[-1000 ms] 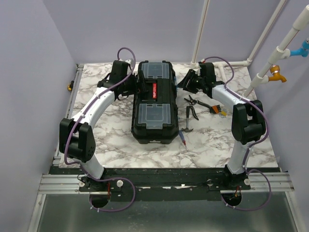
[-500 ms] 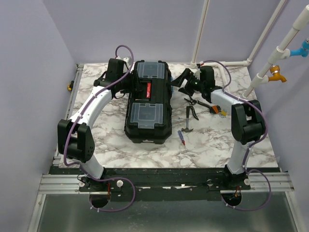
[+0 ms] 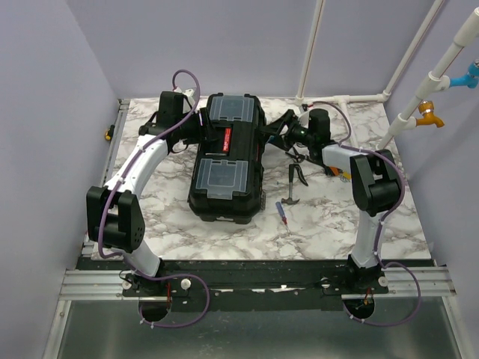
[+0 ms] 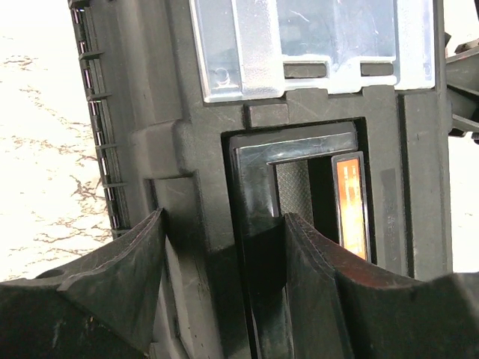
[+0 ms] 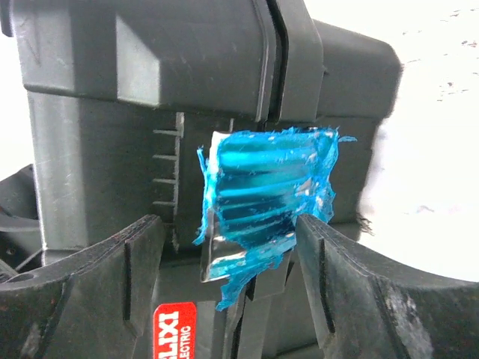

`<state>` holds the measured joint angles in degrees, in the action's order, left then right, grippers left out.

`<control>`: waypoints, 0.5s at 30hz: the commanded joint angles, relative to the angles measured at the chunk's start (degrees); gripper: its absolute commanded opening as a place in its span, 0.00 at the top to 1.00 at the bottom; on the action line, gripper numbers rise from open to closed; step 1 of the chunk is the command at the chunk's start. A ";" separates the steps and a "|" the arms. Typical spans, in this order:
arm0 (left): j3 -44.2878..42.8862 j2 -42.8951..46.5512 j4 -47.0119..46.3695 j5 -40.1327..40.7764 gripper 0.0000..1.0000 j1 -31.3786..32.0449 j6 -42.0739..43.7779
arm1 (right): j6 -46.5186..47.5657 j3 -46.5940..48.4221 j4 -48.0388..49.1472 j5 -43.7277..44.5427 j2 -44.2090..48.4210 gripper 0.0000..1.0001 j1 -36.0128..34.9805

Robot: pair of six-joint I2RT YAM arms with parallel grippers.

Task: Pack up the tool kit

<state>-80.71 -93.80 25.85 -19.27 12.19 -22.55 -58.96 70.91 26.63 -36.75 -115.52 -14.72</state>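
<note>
The black toolbox (image 3: 224, 161) lies closed and slightly skewed on the marble table, its black handle (image 3: 227, 140) between two grey lid compartments (image 3: 217, 176). My left gripper (image 3: 200, 134) is at its left side. In the left wrist view the gripper (image 4: 224, 269) is closed on the lid ridge beside the handle recess (image 4: 350, 206). My right gripper (image 3: 271, 134) is at the box's right side. In the right wrist view it (image 5: 232, 254) is open around the teal latch (image 5: 269, 194). Pliers (image 3: 310, 159), a hammer (image 3: 292, 183) and a screwdriver (image 3: 283, 217) lie right of the box.
A small orange-handled tool (image 3: 338, 172) lies under the right arm. White pipes (image 3: 344, 97) run along the back right edge. A yellow clamp (image 3: 108, 134) sits on the table's left rail. Purple walls close in the left and back sides.
The toolbox has slid to the left and turned a little, its near end swinging left. Both grippers have moved left with it, staying at its two sides.
</note>
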 commanded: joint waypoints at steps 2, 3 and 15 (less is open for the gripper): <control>2.95 -1.63 2.50 0.06 0.81 -2.08 2.43 | 5.12 0.84 -8.07 5.77 2.83 0.25 -0.31; 3.00 -1.58 2.63 0.35 0.81 -2.08 2.34 | 6.77 1.28 -10.98 7.98 3.39 0.28 -0.31; 0.94 -0.55 5.01 9.86 0.81 1.55 2.75 | 19.47 9.76 -33.62 25.58 4.98 0.75 -0.65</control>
<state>-80.23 -93.21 25.58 -16.75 13.10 -21.43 -45.30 77.41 3.86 -19.38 -111.35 -15.62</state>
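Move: The toolbox's blue-taped latch is right at my open right fingers, some 2 cm to their left, about 1 cm ahead and 1 cm lower. From that hand the pliers lie roughly 8 cm back, 14 cm right and 12 cm below, and the hammer about 15 cm back, 6 cm right and 12 cm below. From my left hand, the latch is about 17 cm right, level with it in reach, some 6 cm lower. I draw my right hand away from the toolbox's latch side, about 4 cm to the right and some 2 cm forward, dipping and rising a little on the way. As it backs off, I tip the fingers about 20 degrees further down and close them from wide to about a third open around the blue-taped latch's line. My left hand stays put, keeping its hold on the toolbox lid's edge beside the handle. ##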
